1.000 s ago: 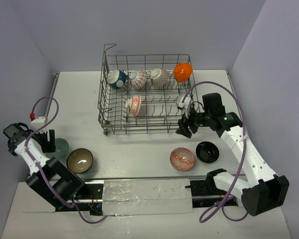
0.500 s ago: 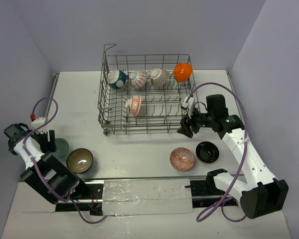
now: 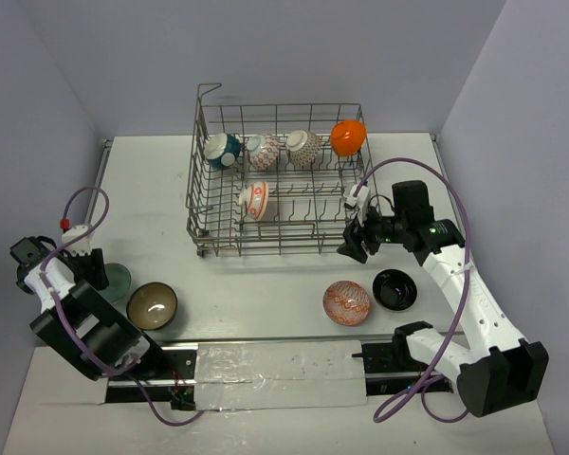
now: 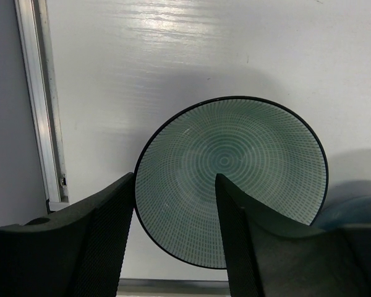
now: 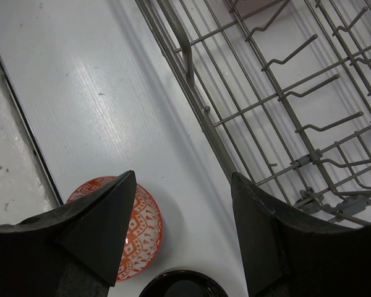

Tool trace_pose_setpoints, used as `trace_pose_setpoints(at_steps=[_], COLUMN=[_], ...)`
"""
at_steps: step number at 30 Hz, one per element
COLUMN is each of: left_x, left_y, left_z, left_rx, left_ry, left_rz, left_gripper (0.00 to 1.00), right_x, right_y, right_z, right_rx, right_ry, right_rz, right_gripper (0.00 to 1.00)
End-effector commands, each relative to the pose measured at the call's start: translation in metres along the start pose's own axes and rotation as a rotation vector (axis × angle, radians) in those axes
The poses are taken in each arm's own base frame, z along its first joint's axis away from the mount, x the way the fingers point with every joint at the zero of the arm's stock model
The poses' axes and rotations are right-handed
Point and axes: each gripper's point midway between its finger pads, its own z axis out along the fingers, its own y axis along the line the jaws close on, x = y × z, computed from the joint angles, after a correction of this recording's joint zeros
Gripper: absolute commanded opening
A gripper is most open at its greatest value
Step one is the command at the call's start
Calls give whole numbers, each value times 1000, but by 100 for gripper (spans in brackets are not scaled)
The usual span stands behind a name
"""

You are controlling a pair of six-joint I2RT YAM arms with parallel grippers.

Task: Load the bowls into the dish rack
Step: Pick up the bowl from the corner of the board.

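A pale green bowl [image 4: 235,167] with a dark rim sits on the table at the far left [image 3: 119,279]. My left gripper [image 4: 175,179] is open astride its near rim, one finger outside and one inside; from above the gripper [image 3: 93,270] covers the bowl's left side. A brown bowl [image 3: 153,304] stands just to the right. The dish rack [image 3: 266,250] holds several bowls on edge, among them a teal one [image 3: 222,150] and an orange one [image 3: 348,136]. My right gripper [image 3: 353,248] hangs open and empty at the rack's front right corner [image 5: 182,176].
A red-patterned bowl [image 3: 347,302] [image 5: 139,235] and a black bowl [image 3: 394,289] [image 5: 182,288] sit on the table below the right gripper. The rack's wire tines [image 5: 297,93] lie left of the right fingers. A metal rail [image 4: 43,105] runs along the table's left edge.
The left jaws have narrowed around the pale green bowl's rim and the left arm has settled slightly lower. The right gripper drifted a little right, then held still.
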Motion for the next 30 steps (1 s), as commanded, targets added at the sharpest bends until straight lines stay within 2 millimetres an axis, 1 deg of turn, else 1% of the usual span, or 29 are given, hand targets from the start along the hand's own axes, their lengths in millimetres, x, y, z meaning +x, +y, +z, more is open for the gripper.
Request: trace_pose_setpoints(at_steps=[1, 6, 12, 17, 19, 24, 30], left_x=[-9, -10, -18, -21, -22, -22, -23], left_y=[0, 1, 6, 9, 10, 11, 16], left_z=[1, 2, 0, 0, -1, 2, 3], left_rx=[16, 17, 3, -8, -12, -10, -33], left_ry=[-44, -44, -63, -68, -71, -65, -69], left_rz=[-1, -6, -11, -18, -16, -25, -29], left_gripper=[59, 56, 52, 49, 47, 37, 34], right_x=[-6, -5, -3, -1, 0, 2, 2], right_y=[-7, -9, -7, -7, -8, -11, -10], right_z=[-2, -2, 1, 3, 3, 3, 4], right_rx=[30, 41, 27, 16, 19, 34, 28], right_ry=[-31, -24, -25, -18, -16, -6, -7], right_rz=[-44, -52, -41, -33, -36, -37, -37], right_gripper=[70, 71, 71, 71, 71, 71, 71])
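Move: The green bowl I'm after is centred some 4 cm to the right of my left hand, about level fore and aft and roughly 2 cm lower, with its left rim already between my fingertips. The brown bowl sits about 14 cm right and 6 cm back of this hand; the table's left rail runs some 8 cm to its left. From my right hand the green bowl lies about 58 cm left, 9 cm back and 17 cm below. Keeping one finger outside the green bowl's left rim and the other over its inside, I close my left fingers to a little over half their gap, not yet shut on the rim. Meanwhile my left hand creeps about 1 cm forward and to the left, dipping only slightly at the end, its tilt held; the outer finger stays up against the rim. ##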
